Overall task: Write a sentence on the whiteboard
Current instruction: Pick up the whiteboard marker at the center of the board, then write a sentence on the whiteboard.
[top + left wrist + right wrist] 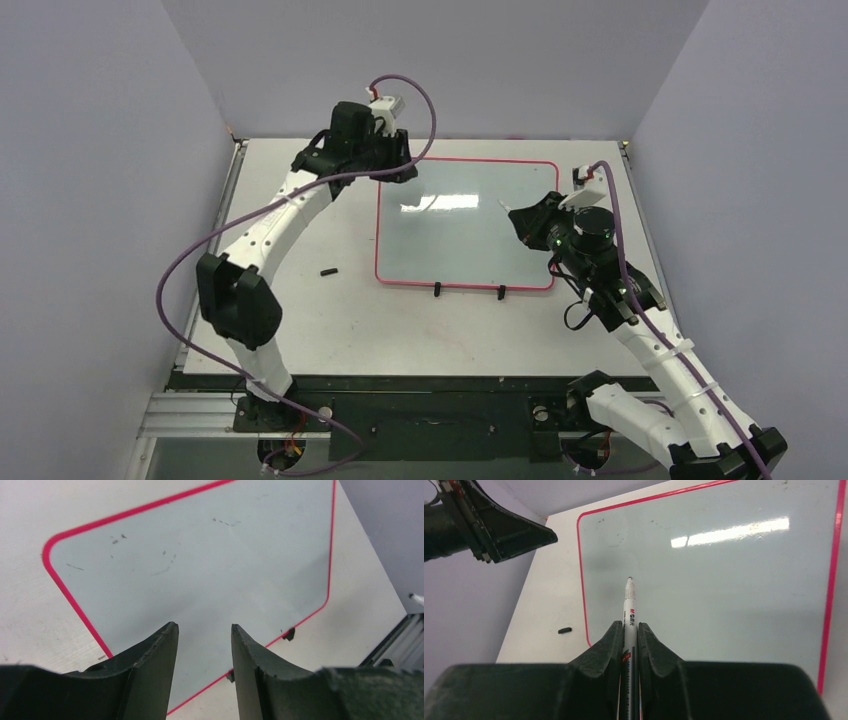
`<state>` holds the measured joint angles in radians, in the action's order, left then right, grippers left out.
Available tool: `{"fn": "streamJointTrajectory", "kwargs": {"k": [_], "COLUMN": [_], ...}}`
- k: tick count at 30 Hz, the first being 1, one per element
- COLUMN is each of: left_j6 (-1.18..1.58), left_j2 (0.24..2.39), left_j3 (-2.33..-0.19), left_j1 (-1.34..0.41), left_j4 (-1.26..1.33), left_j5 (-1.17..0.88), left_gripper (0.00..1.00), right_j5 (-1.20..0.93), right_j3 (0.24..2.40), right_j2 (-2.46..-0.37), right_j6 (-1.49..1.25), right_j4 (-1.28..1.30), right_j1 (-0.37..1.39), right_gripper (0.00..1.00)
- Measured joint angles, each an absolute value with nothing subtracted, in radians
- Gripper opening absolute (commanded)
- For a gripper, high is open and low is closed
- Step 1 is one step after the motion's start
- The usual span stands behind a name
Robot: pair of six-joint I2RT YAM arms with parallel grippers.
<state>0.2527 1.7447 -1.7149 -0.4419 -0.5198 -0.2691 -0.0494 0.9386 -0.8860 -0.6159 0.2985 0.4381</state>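
Observation:
The whiteboard [465, 235] lies flat on the table, white with a thin red rim. Its surface [210, 565] carries only faint grey smudges, and no sentence shows on it. My left gripper [398, 163] hovers at the board's far left corner. In its wrist view the left gripper [202, 626] stands open with nothing between the fingers. My right gripper [517, 217] hangs over the board's right side. That right gripper [630, 625] is shut on a white marker [629, 602], whose bare tip points out over the board [724, 590]. The tip does not touch the board.
A small black cap [328, 270] lies on the table left of the board and also shows in the right wrist view as the cap [565, 629]. Two black tabs [437, 290] sit on the board's near edge. Grey walls enclose the table on three sides.

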Motion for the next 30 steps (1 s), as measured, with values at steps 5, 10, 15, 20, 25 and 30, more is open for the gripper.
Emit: {"fn": "streamJointTrajectory", "kwargs": {"k": [5, 10, 15, 20, 25, 30], "left_j6": [0.26, 0.258, 0.259, 0.272, 0.285, 0.293], "left_j2": [1.98, 2.2, 2.309, 2.358, 2.389, 2.398], "left_j3": [-2.038, -2.386, -2.518, -2.526, -2.527, -2.536], "left_j1": [-0.424, -0.411, -0.4, -0.377, -0.355, -0.347], "left_j4": [-0.639, -0.789, -0.857, -0.865, -0.862, -0.86], "left_j5": [-0.193, -0.145, -0.136, -0.149, -0.183, -0.207], "left_gripper": [0.41, 0.42, 0.45, 0.45, 0.45, 0.45], "right_j5": [0.005, 0.049, 0.076, 0.083, 0.083, 0.083], "right_j3": [0.951, 0.955, 0.961, 0.965, 0.965, 0.965], "right_j2": [-0.885, -0.855, -0.826, -0.822, -0.812, -0.791], "right_j6": [-0.596, -0.579, -0.564, -0.557, -0.557, -0.557], "right_j4": [0.339, 0.373, 0.386, 0.406, 0.423, 0.425], "right_j1": [0.438, 0.438, 0.438, 0.438, 0.438, 0.438], "right_gripper": [0.0, 0.0, 0.0, 0.0, 0.0, 0.0]}}
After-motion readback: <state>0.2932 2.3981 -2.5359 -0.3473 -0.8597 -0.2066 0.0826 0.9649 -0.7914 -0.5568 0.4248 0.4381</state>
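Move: From the left hand, empty and over the whiteboard's left part, the board's far left corner lies about 13 cm ahead, 7 cm to its left and 13 cm below; the board's middle is some 8 cm back and 16 cm right. The right hand already holds the uncapped marker, with the board's middle about 6 cm ahead, 12 cm left and 17 cm below, and the right-hand black clip roughly 16 cm back and 3 cm left. Reaching forward about 13 cm towards the board's far left corner, the left hand starts fast and level, then slows and sinks about 7 cm to the far edge, turning some 10 degrees counter-clockwise and tipping down, fingers still open. The right hand keeps its grip on the marker and draws about 3.5 cm right, away from the board's middle, with a slight clockwise turn. ##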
